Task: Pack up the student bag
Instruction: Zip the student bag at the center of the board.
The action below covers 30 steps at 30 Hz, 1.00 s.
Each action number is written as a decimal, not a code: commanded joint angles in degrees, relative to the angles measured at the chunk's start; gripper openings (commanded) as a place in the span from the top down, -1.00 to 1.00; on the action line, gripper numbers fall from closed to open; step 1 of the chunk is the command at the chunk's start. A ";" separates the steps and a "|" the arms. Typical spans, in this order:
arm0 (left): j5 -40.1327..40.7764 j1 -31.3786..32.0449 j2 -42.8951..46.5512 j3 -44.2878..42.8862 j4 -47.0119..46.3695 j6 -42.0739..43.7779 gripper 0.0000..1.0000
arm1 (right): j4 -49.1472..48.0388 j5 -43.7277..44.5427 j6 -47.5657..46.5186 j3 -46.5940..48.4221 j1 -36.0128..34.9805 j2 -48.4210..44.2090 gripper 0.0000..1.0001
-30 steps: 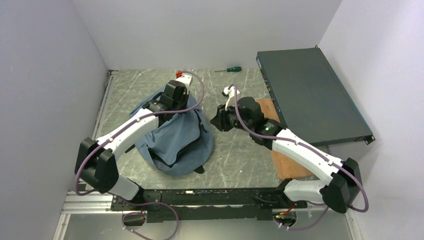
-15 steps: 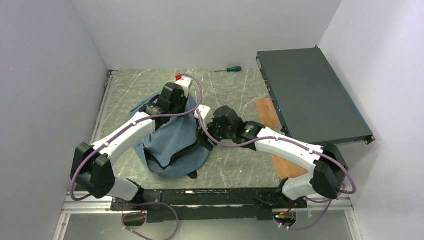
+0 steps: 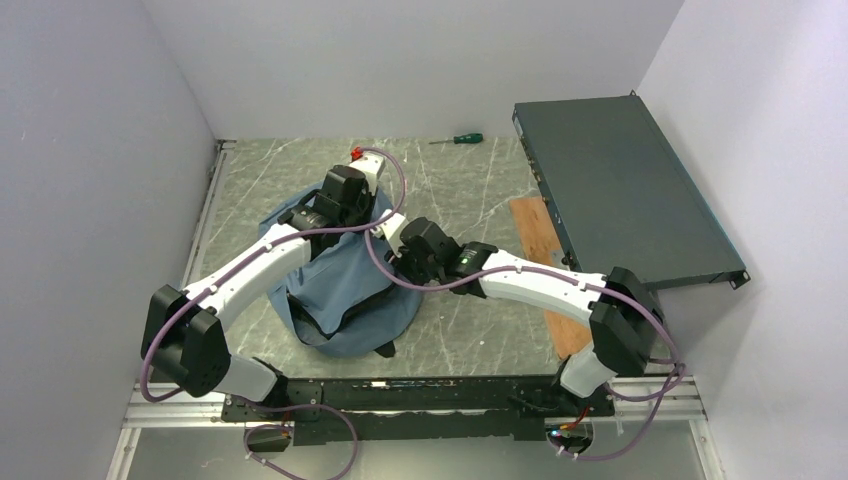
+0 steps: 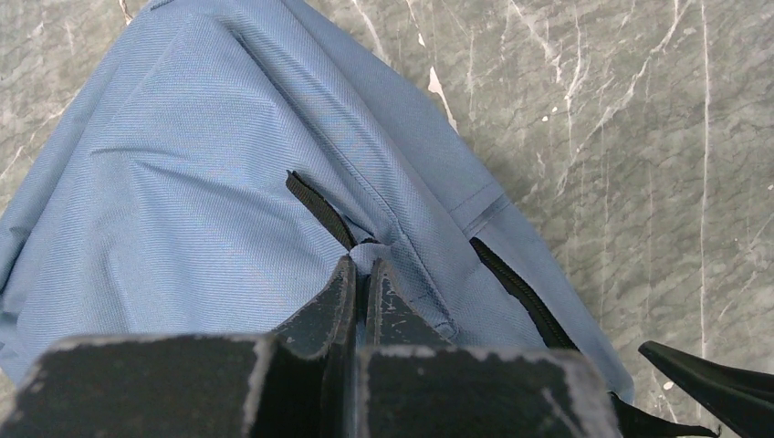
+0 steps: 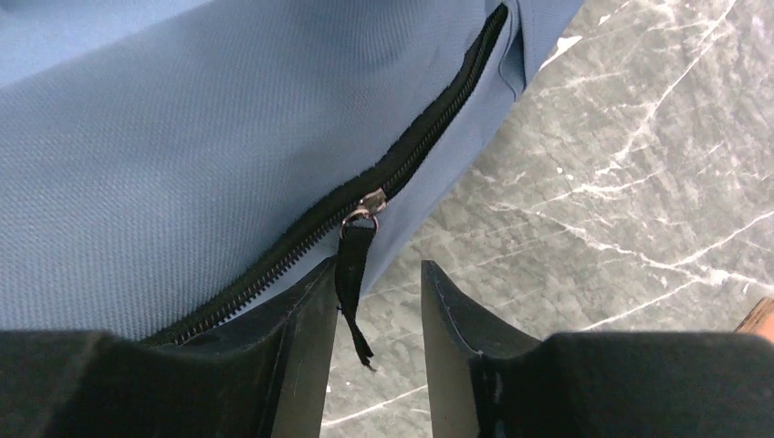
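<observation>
The grey-blue student bag (image 3: 340,285) stands on the marble table, held up at its top. My left gripper (image 3: 362,220) is shut on a fold of the bag's fabric (image 4: 183,182) near a black strap; its fingertips (image 4: 362,266) pinch the cloth. My right gripper (image 3: 402,262) is at the bag's right side, open. In the right wrist view the bag's partly open black zipper (image 5: 402,155) runs diagonally, and its black pull tab (image 5: 354,265) hangs between the jaws of the right gripper (image 5: 377,271), close against the left finger (image 5: 306,319).
A flat dark grey metal box (image 3: 620,190) fills the right rear. A wooden board (image 3: 545,270) lies partly under it. A green-handled screwdriver (image 3: 458,139) rests at the back wall. Walls close in on three sides.
My right arm came down at the bag's right side, bringing its open jaws around the zipper pull. The left gripper stayed shut on the bag's top; the bag shifted slightly.
</observation>
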<state>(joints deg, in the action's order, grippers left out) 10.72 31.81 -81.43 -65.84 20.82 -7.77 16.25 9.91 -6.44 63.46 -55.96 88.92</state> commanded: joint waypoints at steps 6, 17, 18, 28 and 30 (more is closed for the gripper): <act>0.37 0.18 0.27 -2.93 -0.52 -0.68 1.00 | 0.25 3.60 -0.05 5.67 -1.78 0.63 0.62; 11.95 -4.55 -6.54 -9.75 0.95 -2.22 1.00 | 3.26 -14.06 7.17 -1.61 -2.57 -6.87 1.00; 11.84 -4.56 -6.63 -9.76 0.04 -1.60 1.00 | 1.37 -19.03 9.52 -2.73 -2.76 -7.59 1.00; 7.25 -3.95 -3.93 -5.48 -3.93 -0.59 1.00 | -18.34 -46.68 25.32 -12.30 -5.16 -12.38 1.00; 3.80 -4.11 -4.28 -7.04 -1.01 0.39 1.00 | -18.57 -44.00 26.33 -12.82 -4.70 -12.53 1.00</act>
<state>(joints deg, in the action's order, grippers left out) 11.40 30.20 -87.13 -71.18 29.58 -10.81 -0.62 -19.40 12.86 51.37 -58.19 79.44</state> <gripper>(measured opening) 0.029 0.009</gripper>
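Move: Just about 1 cm to the left of the right hand point, level with it, the zip pull tab hangs between the open right fingers. Some 10 cm farther out, 5 cm left and 5 cm higher, the left fingers hold the bag's far edge; the black strap end lies about 18 cm back from the right hand, straight behind and 12 cm lower. From the left hand the tab is roughly 9 cm back, 6 cm right and 5 cm below. Closing on the zip pull tab while easing about 2 cm up and 1 cm left, the right fingers pinch the tab, then draw it back along the zip towards the bag's near end, some 10 cm back and 4 cm left, rising a little and rolling and tipping down, nearly 40 degrees in all. The left fingers keep their pinch on the bag's edge, give slightly forward, then come back and sink about 2.5 cm. ##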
